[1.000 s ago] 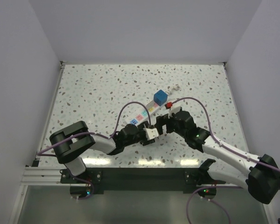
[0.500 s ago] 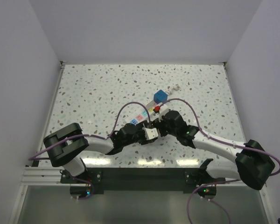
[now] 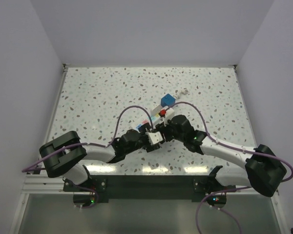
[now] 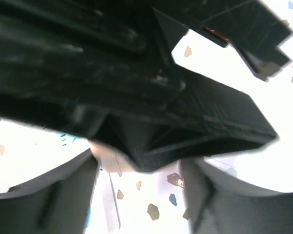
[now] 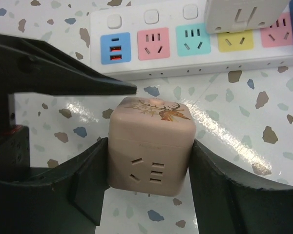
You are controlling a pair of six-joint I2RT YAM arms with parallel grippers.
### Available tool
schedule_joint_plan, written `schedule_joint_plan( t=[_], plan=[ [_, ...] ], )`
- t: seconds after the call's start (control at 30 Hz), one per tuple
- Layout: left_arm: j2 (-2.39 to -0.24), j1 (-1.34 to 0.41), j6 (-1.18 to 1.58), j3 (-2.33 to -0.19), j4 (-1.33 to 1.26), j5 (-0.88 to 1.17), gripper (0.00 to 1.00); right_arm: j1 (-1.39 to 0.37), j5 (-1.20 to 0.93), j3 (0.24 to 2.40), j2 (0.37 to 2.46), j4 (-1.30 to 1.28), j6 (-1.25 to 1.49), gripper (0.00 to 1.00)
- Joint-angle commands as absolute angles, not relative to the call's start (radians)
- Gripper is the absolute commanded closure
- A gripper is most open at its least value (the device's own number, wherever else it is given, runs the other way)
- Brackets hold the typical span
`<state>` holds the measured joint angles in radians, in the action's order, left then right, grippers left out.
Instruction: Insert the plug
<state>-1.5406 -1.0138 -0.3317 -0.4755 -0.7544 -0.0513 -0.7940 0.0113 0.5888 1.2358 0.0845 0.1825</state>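
A pale pink cube plug (image 5: 149,146) with a deer print sits between my right gripper's fingers (image 5: 88,180), which press on its two sides just above the table. In the top view the plug (image 3: 155,138) is in front of the white power strip (image 3: 145,121). My right gripper (image 3: 160,133) reaches it from the right and my left gripper (image 3: 150,138) from the left. In the left wrist view the plug's edge (image 4: 107,158) spans the gap between the left fingers (image 4: 49,195); the right gripper's black body hides the rest. The strip's coloured sockets (image 5: 185,39) lie just beyond the plug.
A blue cube plug (image 3: 167,101) sits at the strip's far end. A white plug (image 5: 244,14) is in one socket. A small white object (image 3: 184,91) lies farther back. Purple cables (image 3: 127,114) arch over both arms.
My right gripper has moved left from beside the strip onto the pink plug and closed on its sides. The left arm has shifted slightly left.
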Motion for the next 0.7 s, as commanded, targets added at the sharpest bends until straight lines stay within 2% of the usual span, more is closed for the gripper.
schedule_joint_plan(
  t=[0.0, 0.03, 0.07, 0.13, 0.33, 0.57, 0.67],
  plan=[
    [-1.47, -1.012, -0.285, -0.446, -0.859, -0.032, 0.17, -0.787, 0.066, 0.615, 1.204, 0.109, 0.149, 1.0],
    [-1.459, -1.011, -0.266, -0.427, -0.862, -0.034, 0.03, -0.779, 0.066, 0.615, 1.197, 0.11, 0.146, 1.0],
    [-1.447, -1.006, -0.253, -0.413, -0.874, -0.022, 0.0, -0.761, 0.066, 0.615, 1.178, 0.11, 0.146, 1.0],
    [-1.387, -0.986, -0.207, -0.358, -0.89, 0.011, 0.0, -0.732, 0.031, 0.609, 1.157, 0.121, 0.141, 1.0],
    [-1.206, -0.894, -0.089, -0.221, -0.999, 0.286, 0.0, -0.67, -0.159, 0.563, 1.046, 0.199, 0.068, 1.0],
    [-1.103, -0.853, -0.008, -0.209, -1.006, 0.504, 0.0, -0.672, -0.518, 0.505, 0.937, 0.314, 0.023, 1.0],
    [-1.083, -0.839, 0.035, -0.222, -0.982, 0.523, 0.0, -0.673, -0.628, 0.492, 0.919, 0.35, 0.028, 1.0]
  ],
)
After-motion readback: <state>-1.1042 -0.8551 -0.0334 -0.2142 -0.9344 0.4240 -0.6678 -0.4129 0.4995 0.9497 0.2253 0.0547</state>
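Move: The right hand already grips the pink plug, whose other side the left hand still has at its fingertips, about 1 cm to that hand's right. From the right hand, the power strip's free teal socket lies roughly 10 cm ahead, 4 cm left and 6 cm below. The white adapter stands about 12 cm ahead and 1 cm left, and the blue cube plug some 18 cm ahead and 4 cm right, both around 5 cm lower. Upward and back, the left hand opens wide and draws off the plug, climbing about 9 cm and ending a little to the left, its wrist rolling left side down and turning clockwise. The right hand keeps its pinch on the plug, pulls it forward and right out of the other's fingers, then climbs to about 9 cm up while swinging back and left, turning counter-clockwise and tipping its fingers up. ##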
